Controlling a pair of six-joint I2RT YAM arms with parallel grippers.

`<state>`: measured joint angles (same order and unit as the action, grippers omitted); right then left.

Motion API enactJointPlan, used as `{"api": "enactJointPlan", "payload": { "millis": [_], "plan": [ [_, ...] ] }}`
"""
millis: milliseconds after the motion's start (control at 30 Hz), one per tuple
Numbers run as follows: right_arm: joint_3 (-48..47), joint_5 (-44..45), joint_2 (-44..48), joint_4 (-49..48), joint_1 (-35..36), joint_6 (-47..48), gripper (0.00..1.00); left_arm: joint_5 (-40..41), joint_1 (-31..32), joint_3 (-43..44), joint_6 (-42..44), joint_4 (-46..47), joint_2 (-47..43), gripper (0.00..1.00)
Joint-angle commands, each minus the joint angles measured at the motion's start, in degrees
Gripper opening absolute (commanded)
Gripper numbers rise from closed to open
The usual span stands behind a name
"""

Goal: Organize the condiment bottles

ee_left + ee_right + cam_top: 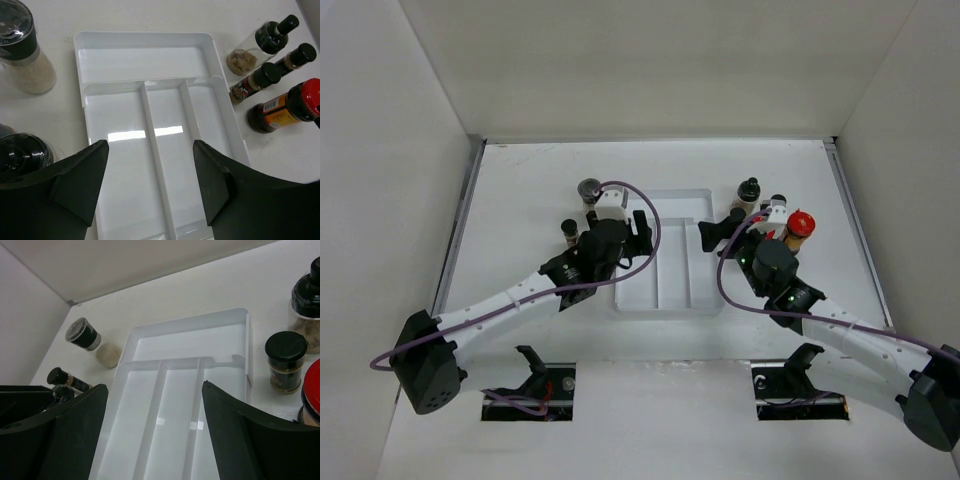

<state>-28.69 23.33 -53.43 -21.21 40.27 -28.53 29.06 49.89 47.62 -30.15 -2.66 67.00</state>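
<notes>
My left gripper [641, 233] hangs open and empty over the left edge of the white divided tray [672, 282]; it also shows in the left wrist view [150, 146]. My right gripper [713, 236] hangs open and empty over the tray's right edge, also seen in the right wrist view [155, 385]. Left of the tray stand a whitish grey-lidded jar [590, 190] [24, 52] and a black-capped bottle [569, 230] [20, 152]. Right of the tray stand slim black-capped bottles [748, 190] [262, 42] and a red-capped amber jar [800, 225] [290, 107]. The tray [145, 55] holds nothing.
The tray [190, 340] has three long compartments and one cross compartment at the far end. White walls close in the table on the left, back and right. Two slots with cables sit in the near edge by the arm bases.
</notes>
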Motion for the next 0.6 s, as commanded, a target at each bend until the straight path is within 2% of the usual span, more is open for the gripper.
{"api": "enactJointPlan", "payload": {
  "millis": [0, 67, 233, 400, 467, 567],
  "plan": [
    [0.03, 0.13, 0.25, -4.01, -0.15, -0.03, 0.80, -2.51, -0.62, -1.29, 0.53, 4.94, -0.99, 0.68],
    [0.38, -0.13, 0.43, -4.27, -0.41, 0.23, 0.74, -3.65, -0.89, -2.08, 0.71, 6.16, -1.78, 0.68],
    [0.21, -0.57, 0.08, -4.36, -0.15, 0.76, 0.42, -5.68, -0.54, -4.64, 2.11, 10.65, -2.14, 0.68],
    [-0.23, 0.48, 0.43, -2.44, -0.76, 1.73, 0.18, -5.42, -1.07, -4.11, 2.12, 11.53, -1.53, 0.67],
    [-0.49, 2.15, 1.57, -0.86, -0.77, 2.08, 0.15, -5.68, -0.72, -4.63, 1.68, 14.24, -0.39, 0.67],
    [-0.14, 5.23, 2.71, -0.41, -0.94, 4.18, 0.17, -6.47, 0.69, -5.16, 1.59, 17.76, 1.20, 0.66]
  ]
}}
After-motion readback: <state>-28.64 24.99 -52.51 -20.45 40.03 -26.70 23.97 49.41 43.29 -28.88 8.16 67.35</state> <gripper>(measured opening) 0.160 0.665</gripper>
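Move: The white tray's middle lies about 15 cm to the left hand's right, roughly level with it and some 19 cm below; the black-capped bottle stands about 7 cm to that hand's left and 3 cm ahead, the grinder 8 cm left and 16 cm ahead. From the right hand the small black-capped jar is about 9 cm straight ahead and 17 cm below, the clear shaker 15 cm ahead and 4 cm right, the red-capped bottle 4 cm ahead and 9 cm right. Staying nearly in place above the tray's right edge, the right hand shuts its widely open, empty fingers almost fully, touching nothing, and only at the end eases about a centimetre to the right. Meanwhile the left hand, fingers still well open and empty, drifts some 2 cm right towards the tray's middle, first sinking a little over a centimetre and then rising back, while its wrist turns about 5 degrees clockwise and its left side dips as much. ##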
